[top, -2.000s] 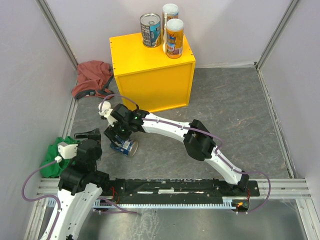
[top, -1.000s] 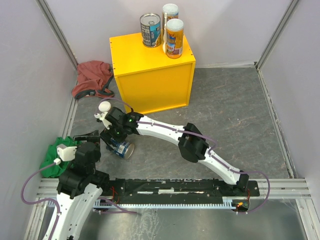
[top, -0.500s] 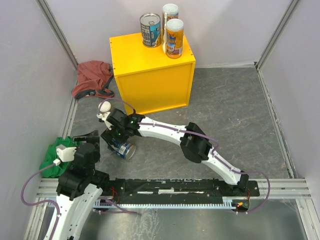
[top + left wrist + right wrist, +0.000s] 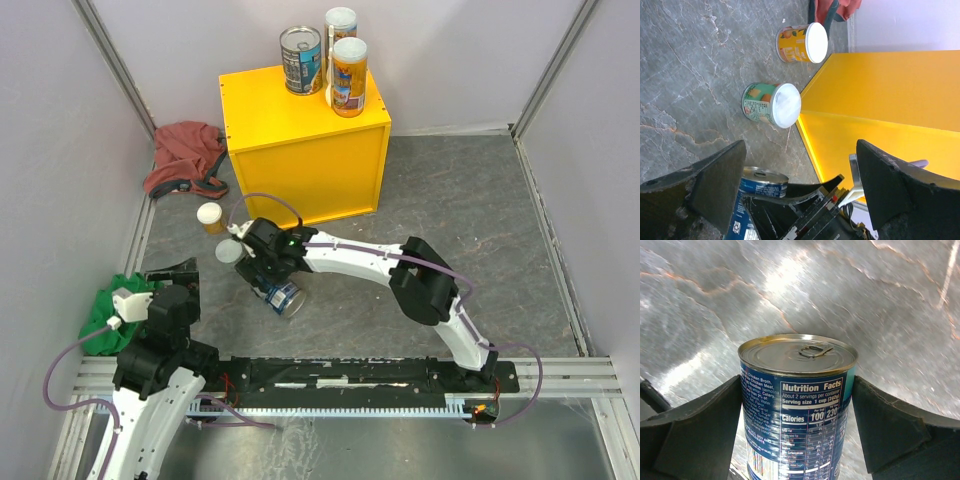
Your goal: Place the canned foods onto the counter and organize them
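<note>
My right gripper (image 4: 275,287) is shut on a blue-labelled tin (image 4: 284,299), a finger pressed on each side of it (image 4: 797,405); the tin is tipped over low above the floor. Two short white-lidded cans stand on the floor left of it: an orange one (image 4: 211,217) and a green one (image 4: 231,251). The yellow counter (image 4: 300,150) carries another blue tin (image 4: 301,60) and two tall orange cans (image 4: 341,25) (image 4: 349,78). My left gripper (image 4: 800,147) stands open and empty near the left wall, facing the short cans (image 4: 772,105) (image 4: 802,43).
A red cloth (image 4: 185,155) lies by the left wall beside the counter. A green cloth (image 4: 108,312) sits at the near left next to my left arm. White walls close in both sides and the back. Grey floor stretches right of the counter.
My right gripper has shifted right with the blue tin in it, uncovering the green short can. The left arm has stayed put.
</note>
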Controlling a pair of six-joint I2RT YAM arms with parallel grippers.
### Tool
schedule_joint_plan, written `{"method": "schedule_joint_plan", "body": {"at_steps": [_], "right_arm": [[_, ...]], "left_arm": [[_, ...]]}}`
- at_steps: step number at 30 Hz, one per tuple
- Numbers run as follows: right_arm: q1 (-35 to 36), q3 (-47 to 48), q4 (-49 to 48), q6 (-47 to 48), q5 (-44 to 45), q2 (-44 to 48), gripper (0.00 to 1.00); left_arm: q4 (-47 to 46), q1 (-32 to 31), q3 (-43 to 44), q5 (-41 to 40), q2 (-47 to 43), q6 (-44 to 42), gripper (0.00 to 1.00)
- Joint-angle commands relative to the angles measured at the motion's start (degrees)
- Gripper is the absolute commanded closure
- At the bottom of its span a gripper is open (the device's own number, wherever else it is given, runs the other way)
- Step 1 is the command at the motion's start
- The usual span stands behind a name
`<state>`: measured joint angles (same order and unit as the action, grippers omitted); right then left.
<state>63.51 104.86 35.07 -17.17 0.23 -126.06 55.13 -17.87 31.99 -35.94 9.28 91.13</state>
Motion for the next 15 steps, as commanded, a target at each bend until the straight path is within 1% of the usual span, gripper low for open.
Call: {"method": "schedule_joint_plan", "body": {"at_steps": [1, 9, 15], "right_arm": [[-1.51, -4.84, -5.01, -0.56, 4.27, 9.92, 0.59], [-3.17, -13.74, -11.5, -0.61, 6.19, 19.04, 0.62], [-3.72, -19.11, -15.51, -0.22, 7.25, 23.3, 0.63]], "left_arm": [[-3.86, -0.06, 0.31, -1.51, 1.66, 0.61, 0.04], [-7.77, -0.06, -1.12, -0.53, 3.82, -0.22, 0.04], [-10.04, -0.06, -2.12, -0.23, 5.1, -1.39, 0.04]]}}
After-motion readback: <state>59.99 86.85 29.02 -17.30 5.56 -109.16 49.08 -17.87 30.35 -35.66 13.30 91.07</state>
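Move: Ahead of the right hand, which already holds the blue can near the table, the yellow box's top has its middle about 25 cm forward, 8 cm right and 20 cm up. The can already on it stands some 27 cm forward, 8 cm right. On the table, the green can is about 7 cm ahead and 9 cm left, the orange can 16 cm ahead and 14 cm left, both slightly lower. From the empty left hand the box top is roughly 30 cm forward, 25 cm right, 9 cm up. Sweeping to the right and away from the green can, the right hand carries the blue can low at first, then lifts it about 4 cm, nearing the box while going some 6 to 7 cm right and a little forward. The fingers keep their hold and tip slightly up, turning a bit clockwise. The left hand, still wide open, eases forward about 2 cm. ##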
